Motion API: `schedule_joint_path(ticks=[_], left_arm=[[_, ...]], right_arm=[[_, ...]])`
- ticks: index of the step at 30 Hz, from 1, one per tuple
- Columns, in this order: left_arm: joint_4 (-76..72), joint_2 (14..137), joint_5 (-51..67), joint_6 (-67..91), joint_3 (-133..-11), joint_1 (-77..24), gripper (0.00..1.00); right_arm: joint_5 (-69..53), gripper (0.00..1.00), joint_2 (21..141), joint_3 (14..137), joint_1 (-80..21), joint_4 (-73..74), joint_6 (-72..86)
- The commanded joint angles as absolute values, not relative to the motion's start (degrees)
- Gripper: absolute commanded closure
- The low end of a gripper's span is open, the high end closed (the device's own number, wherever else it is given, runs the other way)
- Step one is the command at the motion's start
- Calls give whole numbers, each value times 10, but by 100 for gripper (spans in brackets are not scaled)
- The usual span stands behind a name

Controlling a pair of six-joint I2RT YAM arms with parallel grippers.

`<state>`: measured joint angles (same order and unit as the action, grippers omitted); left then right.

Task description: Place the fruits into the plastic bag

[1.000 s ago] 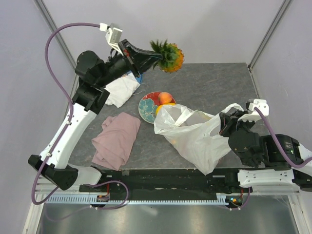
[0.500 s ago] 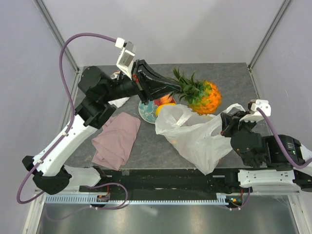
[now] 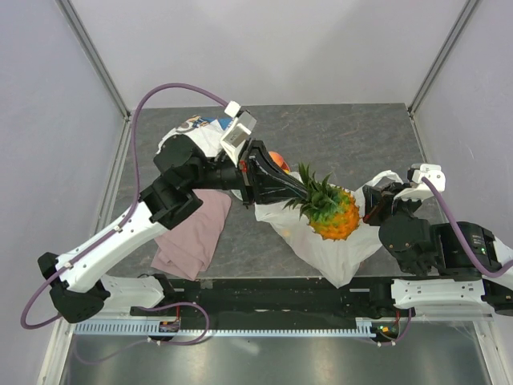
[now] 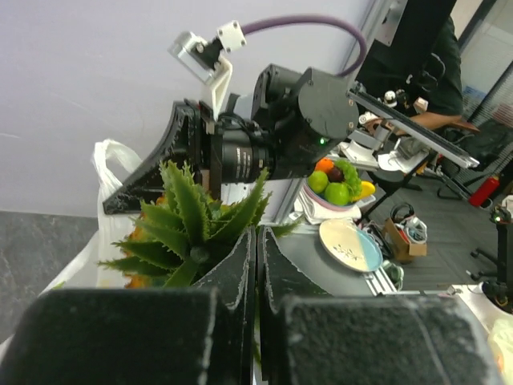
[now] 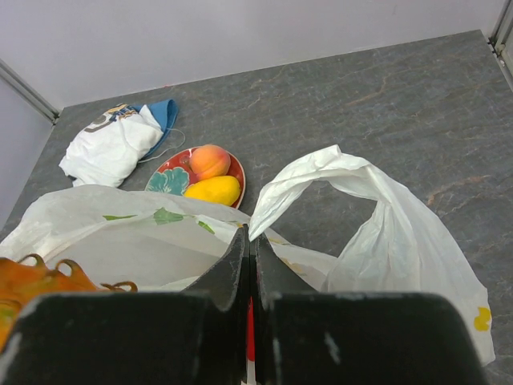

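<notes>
My left gripper (image 3: pixel 298 192) is shut on the green crown of the orange pineapple (image 3: pixel 335 215), which hangs over the mouth of the plastic bag (image 3: pixel 325 249). In the left wrist view the crown leaves (image 4: pixel 192 228) spread just left of the closed left gripper (image 4: pixel 258 234). My right gripper (image 3: pixel 371 205) is shut on the bag's rim beside a handle loop (image 5: pixel 337 172), holding it up; its tips (image 5: pixel 250 237) pinch the thin film (image 5: pixel 120 237). A peach-orange fruit (image 5: pixel 210 160) and a yellow mango (image 5: pixel 212 191) lie on the plate (image 5: pixel 170 181). The pineapple's body (image 5: pixel 28 281) shows at the lower left of the right wrist view.
A pink cloth (image 3: pixel 196 228) lies left of the bag, partly under my left arm. A white folded cloth (image 3: pixel 196 132) sits at the back left (image 5: pixel 112 144). Metal frame posts stand at the table's back corners. The left arm covers most of the plate from above.
My left arm has swung the pineapple from the back of the table to the right and nearer, down to the bag's mouth. The right arm and bag have stayed put.
</notes>
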<state>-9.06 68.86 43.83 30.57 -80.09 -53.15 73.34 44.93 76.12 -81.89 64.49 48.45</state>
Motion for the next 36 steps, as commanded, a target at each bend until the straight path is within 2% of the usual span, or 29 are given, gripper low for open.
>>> schedule_joint_path(ticks=[1, 11, 23, 30, 36], left_arm=[[-67, 679, 449, 292, -790, -537, 99], [-4, 686, 282, 147, -777, -536, 98], [54, 721, 115, 1, -839, -536, 98], [54, 739, 119, -29, -834, -536, 99], [46, 734, 169, 23, -762, -537, 98]], right_arm=[[742, 100, 446, 763, -819, 650, 490], [737, 100, 449, 759, -819, 650, 495], [731, 100, 432, 754, -819, 652, 498], [732, 100, 432, 753, -819, 652, 500], [734, 100, 428, 750, -819, 655, 504]])
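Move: With the pineapple already hanging by its leaves from my left fingers, its body some 8 cm right, 3 cm back and 5 cm below, I aim for the plastic bag's mouth: about 9 cm ahead, 6 cm right, 18 cm down. The plate lies roughly 26 cm ahead, 9 cm left, 48 cm down. From my right hand, the mouth is about 10 cm left, 2 cm ahead, 7 cm below; the pineapple is 7 cm left, 11 cm back, 8 cm above. Dipping first, I swing my left hand forward about 12 cm towards the bag's mouth, sinking some 8 cm in all and turning the wrist roughly 35 degrees counter-clockwise while its fingers tip down from their upward slant. My left fingers stay shut on the leaves, and my right hand stays put, still pinching the bag's handle. ##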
